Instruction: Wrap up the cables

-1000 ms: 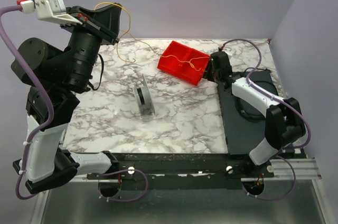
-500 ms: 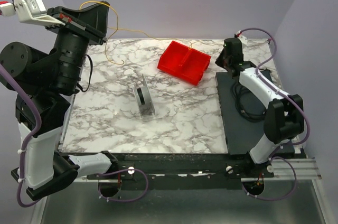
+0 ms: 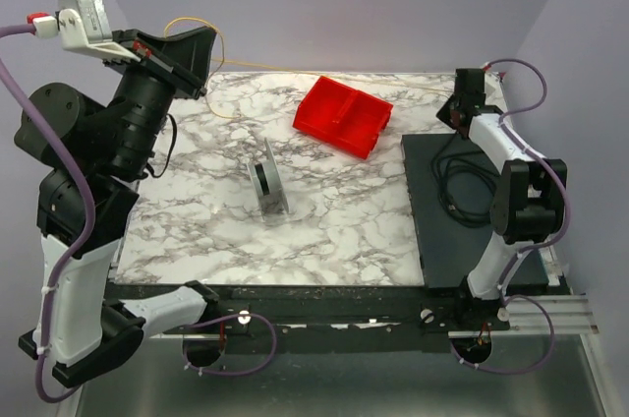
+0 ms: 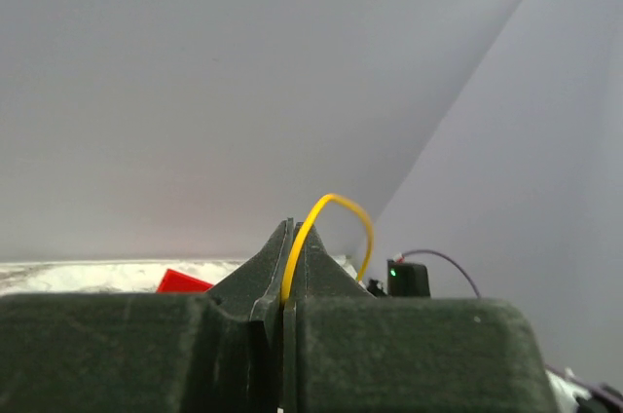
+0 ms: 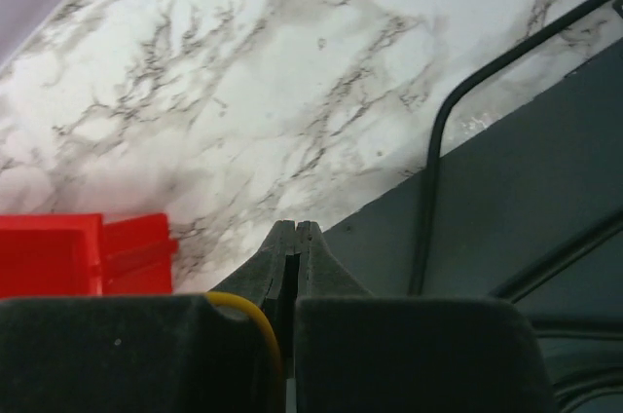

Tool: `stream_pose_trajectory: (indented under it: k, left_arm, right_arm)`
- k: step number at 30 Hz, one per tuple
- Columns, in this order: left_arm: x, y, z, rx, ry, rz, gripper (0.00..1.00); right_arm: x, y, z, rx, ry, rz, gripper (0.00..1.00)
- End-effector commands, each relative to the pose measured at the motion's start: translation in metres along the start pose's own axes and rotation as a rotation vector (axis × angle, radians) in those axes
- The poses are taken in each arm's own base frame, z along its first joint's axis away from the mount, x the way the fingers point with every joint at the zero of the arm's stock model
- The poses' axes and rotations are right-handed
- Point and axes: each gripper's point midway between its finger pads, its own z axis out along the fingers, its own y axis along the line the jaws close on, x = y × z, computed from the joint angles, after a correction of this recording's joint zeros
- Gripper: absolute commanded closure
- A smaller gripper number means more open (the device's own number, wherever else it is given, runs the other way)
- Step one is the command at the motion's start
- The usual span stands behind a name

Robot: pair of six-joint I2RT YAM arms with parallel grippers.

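A thin yellow cable (image 3: pixel 193 21) loops over my left gripper (image 3: pixel 204 41), which is raised above the table's back left corner. From there it runs along the back edge towards my right gripper (image 3: pixel 460 108) at the back right. In the left wrist view the left gripper (image 4: pixel 289 236) is shut on the cable (image 4: pixel 343 205), which arches out above the tips. In the right wrist view the right gripper (image 5: pixel 295 234) is shut, and the cable (image 5: pixel 249 312) passes into the base of its jaws.
A red two-compartment tray (image 3: pixel 342 117) sits at the back centre of the marble table (image 3: pixel 334 220). A grey spool stand (image 3: pixel 267 179) stands mid-table. A dark mat (image 3: pixel 462 240) on the right carries a coiled black cord (image 3: pixel 450 186).
My right gripper left the red tray, swung to the back right corner and shut on the cable. The cable came out of the tray and now runs along the back edge.
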Motion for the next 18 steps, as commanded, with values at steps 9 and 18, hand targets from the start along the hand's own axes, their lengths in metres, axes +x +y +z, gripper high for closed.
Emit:
stream_pose_trajectory:
  k: [9,18]
  left_arm:
    - [-0.010,-0.058,-0.021,0.327,0.028,-0.005,1.00]
    - [0.097,-0.115,0.040,0.596,0.377,-0.119,1.00]
  right_arm:
    - [-0.007,-0.031,0.018,0.007,0.135,0.080,0.79]
    - [-0.041,-0.008,-0.037,-0.124,0.059,0.069,0.24]
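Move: The yellow cable is pinched in both grippers, stretched nearly straight. The red box lies some 33 cm ahead of the left hand, 19 cm to its right and 60 cm below; the clear spool is about 8 cm ahead, 57 cm below it, straight ahead sideways. From the right hand, which has the cable in its fingers, the box is about 27 cm left and 5 cm farther out, the black cable coil 16 cm back, 4 cm right, both some 13 cm below. The yellow cable is given slack from the left and let out of the right hand's pinch: the left gripper, fingers still shut on it, swings about 9 cm to the right, towards the right hand, while turning clockwise just under 30 degrees. The right hand dips 2–3 cm and drifts about 3 cm right, then opens wide while rising about 4 cm. ##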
